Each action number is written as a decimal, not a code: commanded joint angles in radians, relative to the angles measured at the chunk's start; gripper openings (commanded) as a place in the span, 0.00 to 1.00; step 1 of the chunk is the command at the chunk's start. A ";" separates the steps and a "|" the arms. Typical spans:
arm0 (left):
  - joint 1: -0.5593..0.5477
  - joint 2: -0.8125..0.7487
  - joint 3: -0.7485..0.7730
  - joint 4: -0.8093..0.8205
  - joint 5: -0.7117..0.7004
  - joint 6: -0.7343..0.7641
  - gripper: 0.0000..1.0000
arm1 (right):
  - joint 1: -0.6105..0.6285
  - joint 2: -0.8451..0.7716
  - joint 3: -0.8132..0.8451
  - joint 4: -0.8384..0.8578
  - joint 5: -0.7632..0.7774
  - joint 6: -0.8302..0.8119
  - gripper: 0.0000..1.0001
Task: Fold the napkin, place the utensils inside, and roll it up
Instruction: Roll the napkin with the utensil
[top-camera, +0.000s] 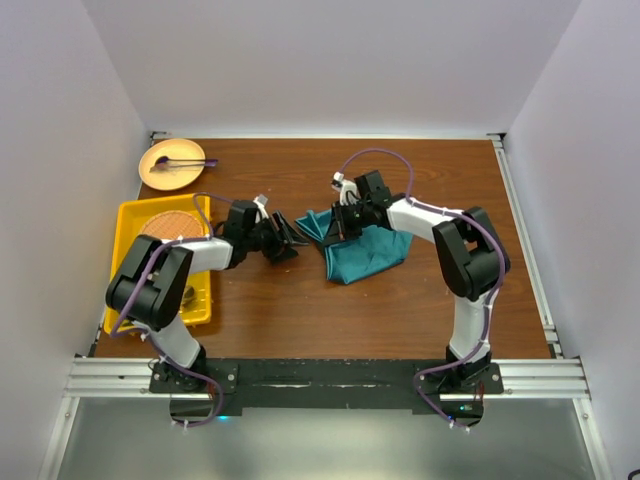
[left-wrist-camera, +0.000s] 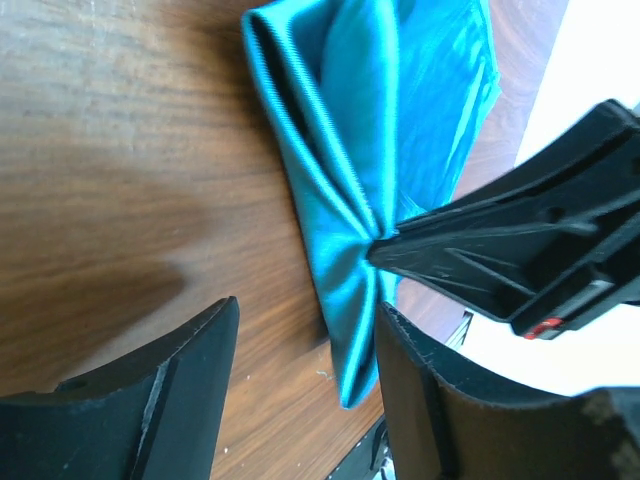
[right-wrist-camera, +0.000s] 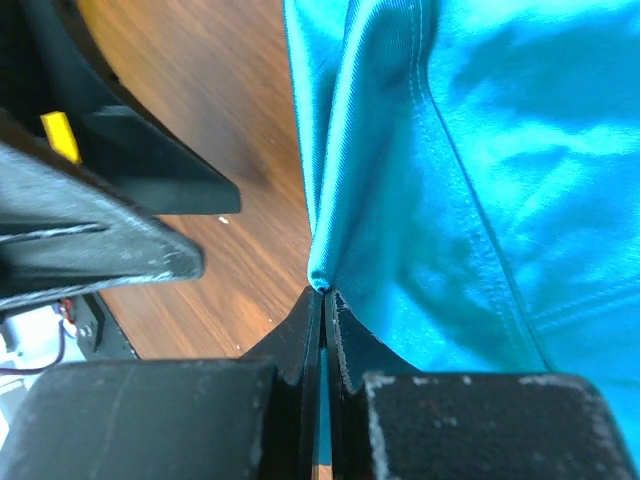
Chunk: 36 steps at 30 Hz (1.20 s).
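Note:
The teal napkin (top-camera: 368, 252) lies bunched on the wooden table, right of centre. My right gripper (top-camera: 345, 216) is shut on a fold of its edge (right-wrist-camera: 322, 290), and the cloth (right-wrist-camera: 480, 150) spreads away from the pinch. My left gripper (top-camera: 283, 241) stands open just left of the napkin. In the left wrist view the napkin's hanging corner (left-wrist-camera: 355, 345) dangles between the open jaws, close to the right finger (left-wrist-camera: 430, 400) and apart from the left finger (left-wrist-camera: 150, 400). The right gripper's black fingers (left-wrist-camera: 500, 250) pinch the cloth just above. The utensils are on the tan plate.
A yellow tray (top-camera: 130, 215) with a round brown disc (top-camera: 170, 224) sits at the left under my left arm. A tan plate (top-camera: 185, 152) with a purple-ended stick (top-camera: 170, 161) stands at the back left corner. White walls close in the table.

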 joint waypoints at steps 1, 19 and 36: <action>-0.021 0.048 0.074 0.005 0.018 -0.023 0.55 | -0.029 -0.001 -0.026 0.080 -0.103 0.025 0.00; -0.076 0.185 0.211 0.020 0.006 -0.020 0.30 | -0.103 0.085 -0.033 0.072 -0.146 -0.056 0.00; -0.101 0.307 0.321 0.028 0.003 -0.005 0.21 | -0.114 0.126 -0.052 0.066 -0.127 -0.087 0.00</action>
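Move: The napkin's pinched edge, still held in the right fingertips, lies about 7 cm to the left hand's right, 3 cm farther out and some 1 cm lower. Its loose rolled end is about 5 cm ahead of the left hand, 1 cm to its right and 3 cm below. The napkin's flat part, towards which the right hand takes the edge, is centred roughly 8 cm to that hand's right, 2 cm back and 4 cm below. The napkin's edge stays pinched in the shut right fingers and is carried about 3 cm right and 3.5 cm down towards the flat part, then held still there. The left hand follows some 6 cm to the right and 4 cm forward, sinking a little, and brings its half-open fingers most of the way shut around the fold beside the right fingertips. ##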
